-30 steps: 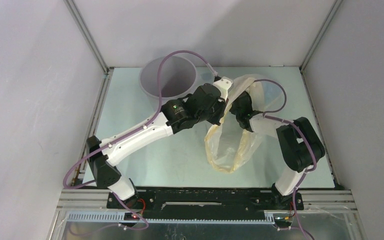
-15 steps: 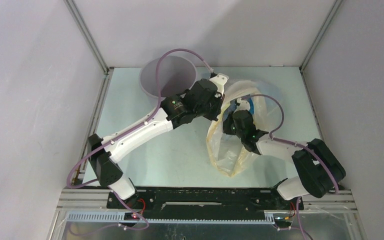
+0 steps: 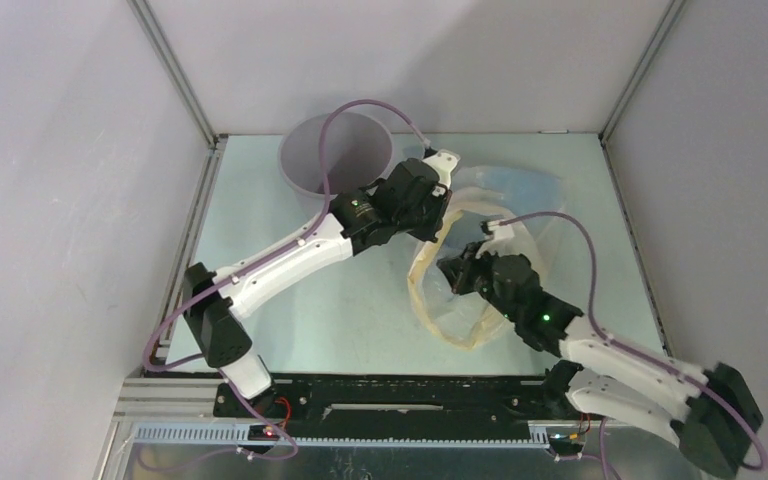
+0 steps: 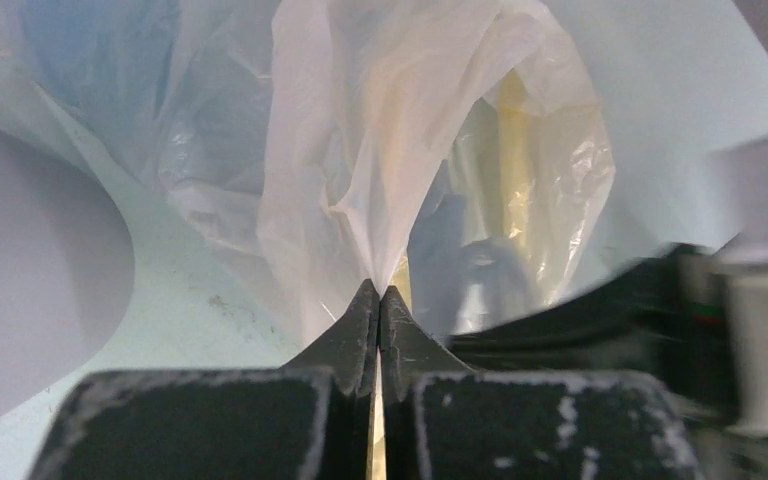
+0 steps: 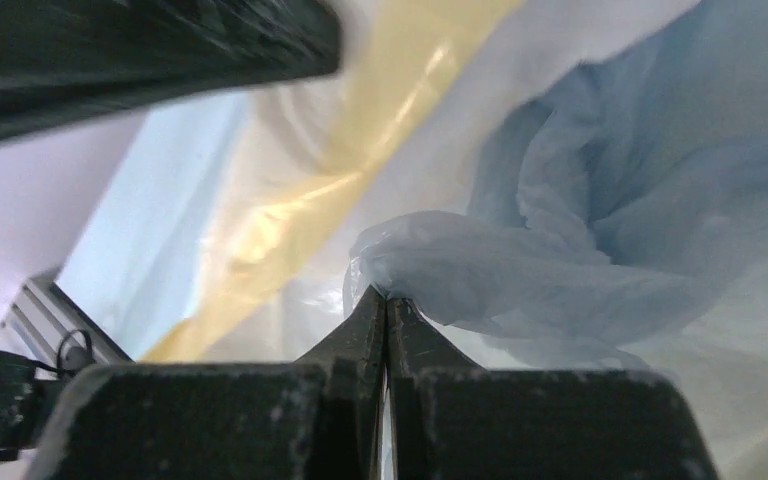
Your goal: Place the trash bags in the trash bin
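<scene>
The trash bags lie in a heap right of centre: a cream-yellow one [image 3: 430,300] looped toward the front and a pale blue one [image 3: 525,188] behind it. The light grey trash bin [image 3: 338,150] stands upright at the back left. My left gripper [image 3: 442,222] is shut on a fold of cream film [image 4: 360,150], its tips [image 4: 380,290] pinching it. My right gripper [image 3: 448,268] is shut on a bunched corner of the pale blue bag [image 5: 520,280], its tips [image 5: 387,295] meeting on the film. The yellow bag [image 5: 360,130] drapes behind that.
The bin's grey wall [image 4: 30,280] curves at the left of the left wrist view. The right arm's dark body [image 4: 600,300] lies close on the right there. The left arm [image 5: 140,50] crosses the top of the right wrist view. Enclosure walls ring the table [image 3: 260,330].
The right gripper has shut on the pale blue film and drawn toward the front, its arm swinging low to the near right. The left gripper has held its grip, shifting slightly.
</scene>
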`<move>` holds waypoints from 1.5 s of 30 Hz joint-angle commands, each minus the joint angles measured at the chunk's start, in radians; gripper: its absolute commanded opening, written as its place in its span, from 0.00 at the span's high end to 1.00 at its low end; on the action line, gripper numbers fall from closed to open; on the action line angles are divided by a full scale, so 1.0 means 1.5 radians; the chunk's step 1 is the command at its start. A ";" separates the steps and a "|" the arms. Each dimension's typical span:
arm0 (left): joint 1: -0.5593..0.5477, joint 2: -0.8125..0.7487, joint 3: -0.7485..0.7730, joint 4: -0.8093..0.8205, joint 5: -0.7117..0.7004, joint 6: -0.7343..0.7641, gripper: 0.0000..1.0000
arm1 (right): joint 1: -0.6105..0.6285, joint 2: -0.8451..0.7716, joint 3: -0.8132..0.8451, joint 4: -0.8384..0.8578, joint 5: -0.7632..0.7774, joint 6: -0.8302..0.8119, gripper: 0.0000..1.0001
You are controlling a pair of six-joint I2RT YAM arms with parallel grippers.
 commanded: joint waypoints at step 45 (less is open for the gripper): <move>0.107 0.172 0.193 0.052 0.211 -0.022 0.99 | 0.104 -0.005 0.475 -0.486 -0.200 -0.075 0.32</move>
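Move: The right hand has the blue trash bag pinched inside the white trash bag's mouth. The bare front table it is taken to lies about 12 cm left, 5 cm back and 14 cm below. From that hand, the white bag's middle is some 12 cm ahead, 11 cm right and 13 cm down, and the trash bin 26 cm ahead, 22 cm left, level in height. From the left hand, which grips the white bag's edge, that bag's middle is 8 cm ahead, 16 cm right and 22 cm below. Still pinching the blue bag, the right hand hauls it up out of the white bag's mouth, rising about 25 cm while drawing back and a little right, then swings left and turns counter-clockwise; sinking slightly, it opens its fingers past halfway and lets the bag go. The left hand keeps its pinch on the white bag, dipping about 10 cm, then reaching forward and rising most of the way back. ##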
